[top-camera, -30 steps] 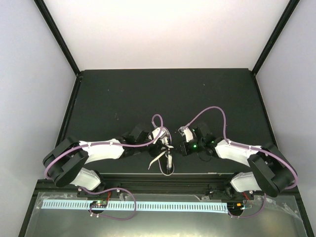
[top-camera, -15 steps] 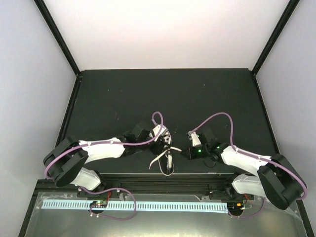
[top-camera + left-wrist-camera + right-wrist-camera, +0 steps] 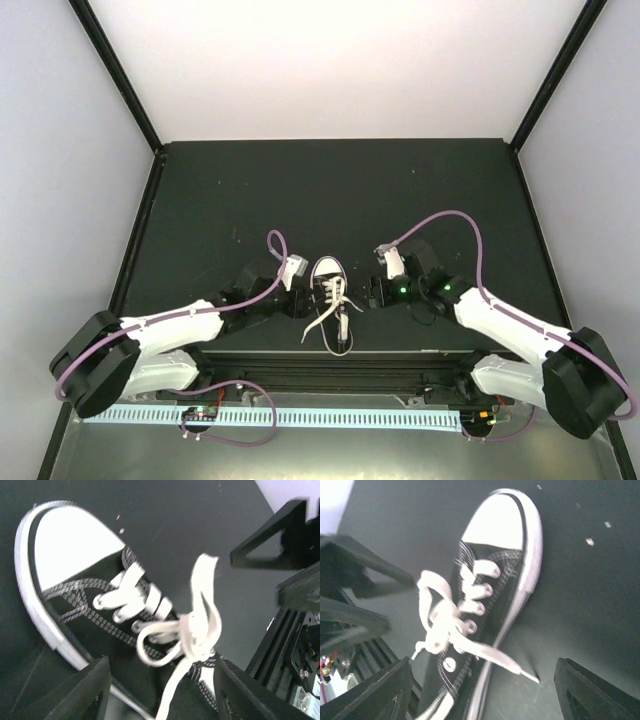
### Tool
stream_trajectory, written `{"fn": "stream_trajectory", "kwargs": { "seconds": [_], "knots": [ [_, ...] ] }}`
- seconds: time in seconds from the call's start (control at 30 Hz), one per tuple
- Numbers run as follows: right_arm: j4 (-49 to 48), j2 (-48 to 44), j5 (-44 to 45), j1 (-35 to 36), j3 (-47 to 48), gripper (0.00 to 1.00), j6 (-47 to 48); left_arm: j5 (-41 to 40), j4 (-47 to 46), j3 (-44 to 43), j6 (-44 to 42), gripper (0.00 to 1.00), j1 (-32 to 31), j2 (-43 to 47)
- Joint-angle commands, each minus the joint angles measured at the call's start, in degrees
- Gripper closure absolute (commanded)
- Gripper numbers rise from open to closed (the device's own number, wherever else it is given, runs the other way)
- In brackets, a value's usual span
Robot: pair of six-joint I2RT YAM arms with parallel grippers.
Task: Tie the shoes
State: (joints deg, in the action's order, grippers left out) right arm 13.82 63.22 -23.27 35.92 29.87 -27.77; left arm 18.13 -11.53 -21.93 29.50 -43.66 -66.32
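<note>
The small black sneaker (image 3: 333,305) lies near the table's front edge with its white toe cap pointing away from the arm bases. Its white laces (image 3: 196,628) form a loose knot with loops over the tongue, and loose ends trail off both sides. My left gripper (image 3: 297,301) is open and empty just left of the shoe; its fingers (image 3: 82,692) straddle the shoe's heel half in the left wrist view. My right gripper (image 3: 369,294) is open and empty just right of the shoe (image 3: 490,575). One lace end (image 3: 507,667) lies on the mat between its fingers (image 3: 600,692).
A black metal frame rail (image 3: 330,362) runs along the near table edge right behind the shoe's heel and shows in the left wrist view (image 3: 295,630). The black mat (image 3: 330,190) extends back to white walls.
My left gripper has drawn back to the left off the shoe, so the whole shoe and its knotted laces now show. My right gripper has shifted slightly but stays beside the shoe.
</note>
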Motion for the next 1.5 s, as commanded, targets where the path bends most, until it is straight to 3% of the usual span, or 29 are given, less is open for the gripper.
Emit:
{"fn": "stream_trajectory", "kwargs": {
  "seconds": [0.0, 0.17, 0.5, 0.8, 1.03, 1.33, 1.47],
  "knots": [
    [-3.6, 4.8, -3.4, 1.3, 5.0, 0.20, 2.0, 6.2, -4.8, 1.4, 10.9, 0.47, 2.2, -2.4],
    [-6.9, 9.8, -4.1, 2.7, 7.7, 0.21, 2.1, 10.5, -13.2, 2.7, 18.1, 0.54, 3.2, -6.7],
    [-10.5, 15.8, -9.1, 3.4, 9.4, 0.23, 2.5, 13.0, -18.6, 2.0, 21.5, 0.56, 3.4, -14.8],
    [-11.7, 17.7, -11.3, 3.5, 8.9, 0.47, 2.0, 13.5, -21.2, 1.8, 22.2, 0.57, 3.4, -17.7],
    [-10.6, 16.6, -9.2, 3.5, 8.9, 0.78, 1.6, 14.2, -24.8, 1.6, 23.4, 0.67, 3.7, -20.7],
    [-10.2, 15.8, -8.1, 3.5, 8.1, 0.87, 1.0, 14.6, -27.6, 1.8, 23.7, 0.69, 4.1, -21.7],
    [-10.4, 15.3, -7.5, 3.5, 7.9, 0.94, 0.7, 14.5, -28.3, 1.9, 23.7, 0.80, 4.2, -22.2]
  ]
}}
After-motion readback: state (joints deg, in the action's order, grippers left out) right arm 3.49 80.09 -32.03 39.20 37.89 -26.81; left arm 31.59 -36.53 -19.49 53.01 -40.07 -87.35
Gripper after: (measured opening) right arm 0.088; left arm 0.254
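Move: From the left hand, its lace loop on the near side of the knot is about 3 cm to the right, level fore and aft and some 5 cm below; the shoe's toe cap is roughly 8 cm ahead and 5 cm right, 8 below. From the right hand, the upright loop is about 7 cm left, 1 ahead, nearly at its height, with the short lace end some 4 cm left, 3 back and 6 below. Lower the left gripper about 4 cm onto the loop at the left of the knot, easing it right and tipping the wrist forward-down roughly 25 degrees while its fingers narrow around the loop. Bring the open right gripper about 6 cm left and slightly forward to the upright loop, then close its fingers on it, holding still as they shut. ##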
